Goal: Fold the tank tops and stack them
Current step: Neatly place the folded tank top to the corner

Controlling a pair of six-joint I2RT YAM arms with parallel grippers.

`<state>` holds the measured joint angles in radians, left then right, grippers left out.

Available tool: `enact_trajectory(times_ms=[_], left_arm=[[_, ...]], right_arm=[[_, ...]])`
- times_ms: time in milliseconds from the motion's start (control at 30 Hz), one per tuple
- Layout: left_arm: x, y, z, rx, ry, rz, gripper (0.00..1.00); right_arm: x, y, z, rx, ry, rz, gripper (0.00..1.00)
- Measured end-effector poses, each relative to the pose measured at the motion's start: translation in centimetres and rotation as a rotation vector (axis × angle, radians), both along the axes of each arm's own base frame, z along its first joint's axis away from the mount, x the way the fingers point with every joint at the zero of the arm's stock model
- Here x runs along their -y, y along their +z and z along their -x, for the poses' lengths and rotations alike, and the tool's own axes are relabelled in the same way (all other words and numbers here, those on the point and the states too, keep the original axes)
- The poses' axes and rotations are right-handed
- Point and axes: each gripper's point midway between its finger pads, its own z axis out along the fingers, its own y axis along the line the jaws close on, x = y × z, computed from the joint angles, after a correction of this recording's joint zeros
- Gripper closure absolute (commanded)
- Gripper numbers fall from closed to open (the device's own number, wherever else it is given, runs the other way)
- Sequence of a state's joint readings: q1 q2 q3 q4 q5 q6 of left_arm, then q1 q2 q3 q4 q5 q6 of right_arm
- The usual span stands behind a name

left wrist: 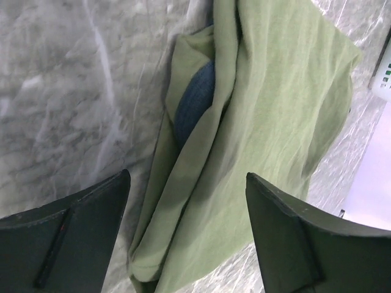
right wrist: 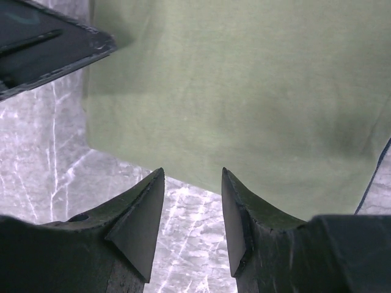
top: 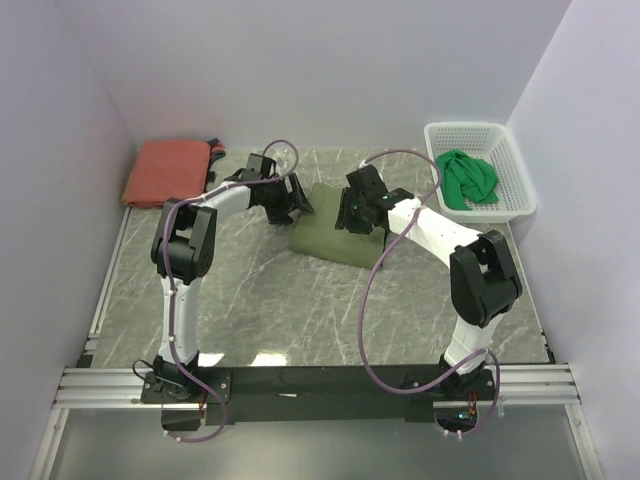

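The olive green tank top (top: 328, 243) lies folded in the middle of the marble table, and a navy patch (left wrist: 195, 104) shows inside its fold. My left gripper (top: 297, 206) hovers open over its back left edge (left wrist: 187, 177), with the cloth (left wrist: 269, 122) below the jaws and not pinched. My right gripper (top: 349, 216) hovers part open above the olive cloth (right wrist: 244, 91), near its front edge. The rust-red tank top (top: 170, 172) lies folded at the back left. The bright green tank top (top: 468, 178) is bunched in the basket.
A white mesh basket (top: 512, 160) stands at the back right against the wall, and part of my right arm shows in the left wrist view. One left finger (right wrist: 49, 43) shows at the upper left of the right wrist view. Walls close in the table's left, back and right.
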<state>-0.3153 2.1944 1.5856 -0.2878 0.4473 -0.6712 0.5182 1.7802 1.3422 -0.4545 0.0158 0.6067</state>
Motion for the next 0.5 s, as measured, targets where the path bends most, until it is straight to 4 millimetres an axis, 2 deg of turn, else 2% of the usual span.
enact_trajectory(times_ms=[167, 367, 467, 500], left_arm=[[1.1, -0.2, -0.5, 0.002, -0.028, 0.002, 0.22], [2.4, -0.4, 0.0, 0.0, -0.053, 0.002, 0.28], [2.8, -0.6, 0.2, -0.003, -0.059, -0.01, 0.38], [2.8, -0.6, 0.2, -0.005, -0.061, -0.015, 0.48]], right_arm=[[0.0, 0.2, -0.1, 0.002, 0.0, 0.001, 0.5], [-0.1, 0.5, 0.0, 0.007, 0.003, -0.003, 0.5], [-0.1, 0.8, 0.0, 0.011, 0.006, -0.008, 0.5], [-0.1, 0.9, 0.0, 0.013, 0.007, -0.01, 0.5]])
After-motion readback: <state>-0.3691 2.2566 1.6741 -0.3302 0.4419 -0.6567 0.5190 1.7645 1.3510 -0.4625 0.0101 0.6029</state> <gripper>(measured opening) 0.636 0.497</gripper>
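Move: The left hand, open and empty, has the middle of the folded green tank top about 8 cm to its right, 3 cm back and 3 cm below; the nearer left edge is already almost between its fingers. The folded red tank top is some 29 cm to this hand's left and 11 cm farther out. From the right hand, the green tank top's middle lies roughly 5 cm ahead, 2 cm left and 9 cm below. Sliding rightward about 3 cm and sinking only slightly, the left hand works its downward-slanting fingers onto the left edge of the folded green tank top. Its wrist scarcely turns while the fingers draw in from nearly wide to about two-thirds open around the edge, the outer finger coming up against the fold by the navy trim. ##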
